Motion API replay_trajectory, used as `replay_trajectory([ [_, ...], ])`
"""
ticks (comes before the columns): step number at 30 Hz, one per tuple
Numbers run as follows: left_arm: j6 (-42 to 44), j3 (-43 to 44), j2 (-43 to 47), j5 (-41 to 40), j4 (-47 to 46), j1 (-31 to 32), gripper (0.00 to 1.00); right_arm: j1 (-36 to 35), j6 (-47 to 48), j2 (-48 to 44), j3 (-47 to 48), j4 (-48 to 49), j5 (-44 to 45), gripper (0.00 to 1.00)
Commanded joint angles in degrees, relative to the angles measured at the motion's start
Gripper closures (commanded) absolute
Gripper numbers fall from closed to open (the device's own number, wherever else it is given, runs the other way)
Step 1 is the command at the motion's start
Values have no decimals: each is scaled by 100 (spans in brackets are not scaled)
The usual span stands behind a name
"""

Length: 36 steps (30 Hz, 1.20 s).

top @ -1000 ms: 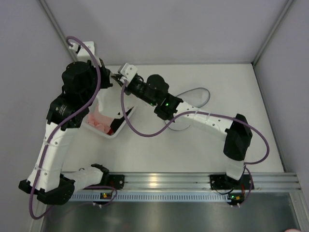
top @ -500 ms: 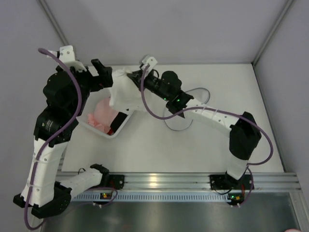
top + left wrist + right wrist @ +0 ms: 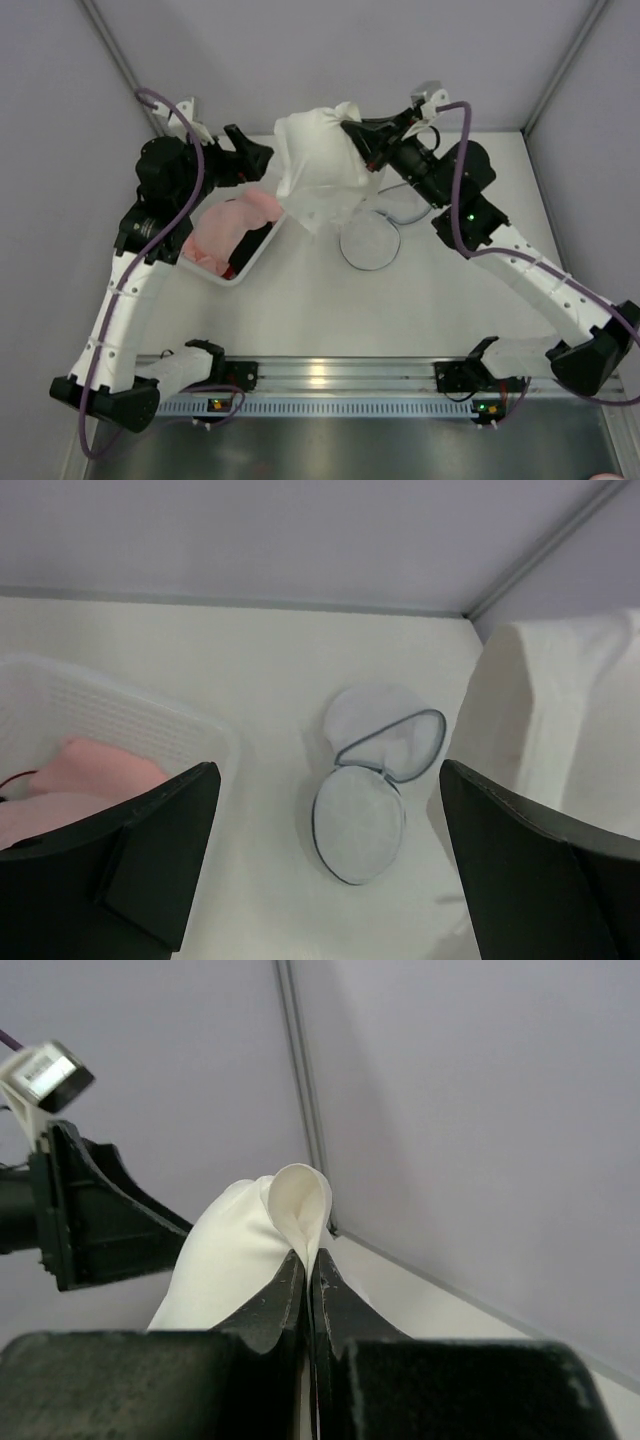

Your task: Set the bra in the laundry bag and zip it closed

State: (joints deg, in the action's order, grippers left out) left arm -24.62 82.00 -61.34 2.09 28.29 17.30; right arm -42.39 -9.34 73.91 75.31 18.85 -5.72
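Observation:
The white bra hangs in the air above the table's far middle, pinched at its upper right edge by my right gripper, which is shut on it. In the right wrist view a fold of the bra sticks up between the closed jaws of the right gripper. The round mesh laundry bag lies open on the table below, its two halves spread; the left wrist view shows the laundry bag too. My left gripper stands open just left of the bra, holding nothing. The bra fills that view's right side.
A clear plastic bin sits left of the bag, holding a pink cloth and a black-and-red item. The enclosure's back wall and side rails close in the table's far edge.
The left gripper has let go of the bra and opened. The right arm has taken the bra from the left gripper and carried it right, toward the bag.

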Motion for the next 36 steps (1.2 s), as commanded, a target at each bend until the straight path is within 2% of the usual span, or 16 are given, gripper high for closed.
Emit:
replay_trajectory([
  [1, 9, -385, -54, 2513, -1464, -192, 3, 257, -349, -420, -60, -610, 62, 100],
  [2, 106, -717, -1, 2855, -1806, -183, 3, 310, -340, -491, -104, -646, 53, 100],
  [3, 281, -920, 60, 3581, -2149, -183, 3, 363, -340, -666, -208, -672, 53, 100],
  [5, 423, -1420, 297, 4157, -3168, -183, 2, 389, -323, -807, -306, -698, -26, 100],
  [6, 441, -1536, 350, 4542, -3416, -183, 2, 390, -322, -921, -358, -725, -35, 100],
  [8, 406, -1625, 386, 4826, -3804, -174, 2, 398, -305, -1018, -385, -795, -61, 100],
  [14, 353, -1450, -44, 4845, -3796, -183, 5, 425, -322, -931, -464, -673, -429, 100],
  [17, 659, -1432, -202, 4468, -3727, -174, 5, 425, -401, -809, -500, -479, -895, 100],
  [23, 1047, -1239, -466, 4152, -3629, -183, 9, 425, -472, -738, -438, -426, -1203, 100],
  [26, 759, -1107, -589, 4185, -3699, -174, 25, 425, -463, -781, -508, -400, -1204, 100],
  [27, 635, -1081, -633, 4221, -3743, -174, 34, 425, -446, -782, -552, -356, -1169, 100],
  [28, 486, -1054, -616, 4238, -3822, -174, 49, 433, -446, -799, -578, -347, -1090, 100],
  [31, -173, -1072, -493, 4230, -4129, -174, 69, 425, -454, -764, -684, -225, -1063, 100],
  [32, -427, -1115, -449, 4151, -4200, -148, 88, 425, -498, -738, -762, -154, -1063, 100],
  [34, -587, -1072, -300, 3966, -4209, -122, 99, 425, -559, -720, -912, 99, -1072, 100],
  [36, -693, -1028, -186, 3922, -4209, -122, 100, 433, -612, -667, -965, 189, -1063, 100],
])
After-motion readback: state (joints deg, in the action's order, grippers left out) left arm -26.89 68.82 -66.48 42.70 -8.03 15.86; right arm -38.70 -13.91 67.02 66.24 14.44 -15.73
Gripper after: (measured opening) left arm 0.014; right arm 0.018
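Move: Hanging from the right fingers, the white cloth has its middle about 13 cm to the left hand's right, 2 cm back and 4 cm lower; from the right hand it lies some 5 cm left, 1 cm back and 9 cm below. From the left hand, the white basket is about 16 cm ahead, 11 cm left and 36 cm down, and the grey-rimmed mesh bag some 19 cm ahead, 27 cm right and 40 cm down. Swinging clockwise about 40 degrees to face the cloth, the open left hand sweeps some 10 cm right, first drawing back and dipping, then pushing forward to the cloth's left edge, where its fingers shut and rise about 3 cm. The right hand keeps its pinch, swings right and partly returns, and sinks about 5 cm, easing back. ##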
